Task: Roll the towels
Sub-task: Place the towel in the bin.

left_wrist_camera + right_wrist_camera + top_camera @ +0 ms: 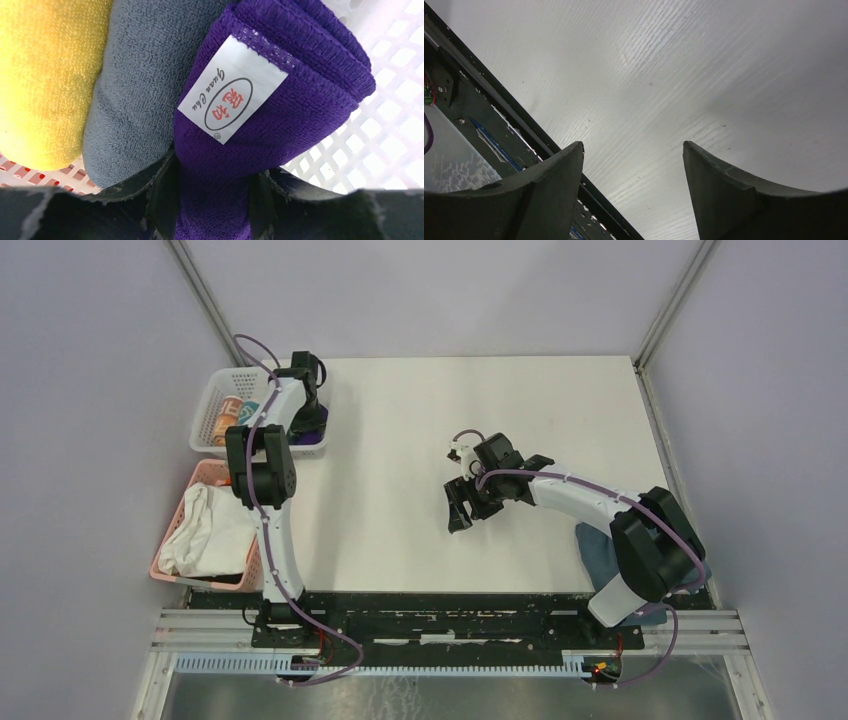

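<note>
A rolled deep purple towel (pixel 280 115) with a white label lies in the white lattice basket (pixel 395 125), beside a rolled grey towel (pixel 135 85). My left gripper (pixel 212 200) reaches down into that basket (pixel 215 400) at the far left, and its fingers press both sides of the purple roll (pixel 318 430). My right gripper (pixel 460 510) hovers over the bare table near the middle. It stands open (pixel 633 150) with nothing between its fingers. A slate-blue cloth (pixel 598 550) lies flat by the right arm's base, partly hidden by the arm.
A yellow roll (pixel 45 75) lies next to the grey one in the white basket. A pink basket (pixel 205 475) holding a white cloth bundle (pixel 205 530) stands at the near left. The black rail (pixel 450 605) runs along the table's front edge.
</note>
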Tool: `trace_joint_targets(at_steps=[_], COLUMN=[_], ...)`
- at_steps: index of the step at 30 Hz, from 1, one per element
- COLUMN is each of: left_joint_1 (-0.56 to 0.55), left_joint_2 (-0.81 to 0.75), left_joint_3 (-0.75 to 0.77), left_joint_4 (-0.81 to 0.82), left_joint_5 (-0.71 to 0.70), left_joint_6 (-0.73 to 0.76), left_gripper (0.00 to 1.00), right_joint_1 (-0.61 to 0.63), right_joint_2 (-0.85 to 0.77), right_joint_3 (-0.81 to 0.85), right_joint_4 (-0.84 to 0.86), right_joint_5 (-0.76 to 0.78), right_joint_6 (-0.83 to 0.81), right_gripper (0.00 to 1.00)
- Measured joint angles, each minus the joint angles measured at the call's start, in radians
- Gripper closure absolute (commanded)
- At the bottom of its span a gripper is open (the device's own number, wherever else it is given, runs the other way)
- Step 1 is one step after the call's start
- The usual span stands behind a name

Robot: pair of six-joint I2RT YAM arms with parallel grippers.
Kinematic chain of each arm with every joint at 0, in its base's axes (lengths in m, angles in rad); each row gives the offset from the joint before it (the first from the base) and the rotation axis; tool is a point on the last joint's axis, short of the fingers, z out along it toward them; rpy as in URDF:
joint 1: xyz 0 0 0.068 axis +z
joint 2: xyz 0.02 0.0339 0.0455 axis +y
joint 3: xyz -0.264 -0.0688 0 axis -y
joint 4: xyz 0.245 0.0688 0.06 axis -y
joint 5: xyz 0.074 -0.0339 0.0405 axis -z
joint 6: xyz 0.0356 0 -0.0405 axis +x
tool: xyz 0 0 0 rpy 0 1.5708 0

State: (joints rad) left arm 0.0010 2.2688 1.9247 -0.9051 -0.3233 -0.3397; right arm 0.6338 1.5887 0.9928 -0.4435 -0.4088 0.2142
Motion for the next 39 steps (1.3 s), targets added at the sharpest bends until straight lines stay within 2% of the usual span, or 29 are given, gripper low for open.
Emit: trace_joint_targets(at_steps=[9, 21, 29, 36, 39], left_joint_1=[0.014, 0.038, 0.044, 0.044, 0.044], left_joint_2=[-0.007, -0.051, -0.130, -0.224, -0.285], left_joint_3=[0.000, 0.000, 0.000, -0.048, -0.107], left_joint_4=[-0.020, -0.059, -0.086, -0.086, -0.073], left_joint_5=[0.038, 0.143, 0.180, 0.203, 0.224], left_joint_6=[0.003, 0.030, 0.031, 0.031, 0.031], left_gripper=[0.42, 0.30, 0.19, 0.18, 0.18], right_joint_1=[0.000, 0.000, 0.000, 0.000, -0.003], right_joint_2=[0.000, 0.000, -0.006, -0.032, -0.054], right_joint_3=[0.000, 0.046, 0.081, 0.124, 0.140], right_joint_4=[-0.005, -0.038, -0.067, -0.105, -0.121], right_joint_5=[0.000, 0.004, 0.041, 0.113, 0.177], right_joint_6=[-0.003, -0.004, -0.014, -0.025, -0.028], right_gripper=[0.20, 0.20, 0.19, 0.18, 0.13])
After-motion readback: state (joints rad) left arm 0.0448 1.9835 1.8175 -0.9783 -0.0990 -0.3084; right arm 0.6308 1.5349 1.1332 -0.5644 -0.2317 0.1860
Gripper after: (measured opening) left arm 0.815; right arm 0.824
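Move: The purple towel lies in the white bin between the left hand's opening fingers, its middle about 3 cm ahead, 1 cm right and 1 cm lower. The grey towel's middle is some 5 cm left and 4 cm ahead of this hand, the yellow one roughly 11 cm left and 5 cm ahead, both slightly lower. From the right hand the purple towel is some 27 cm ahead, 34 cm left and 3 cm lower. Opening wider, the left hand rises about 8 cm off the purple towel, easing back; the right lifts and advances. ##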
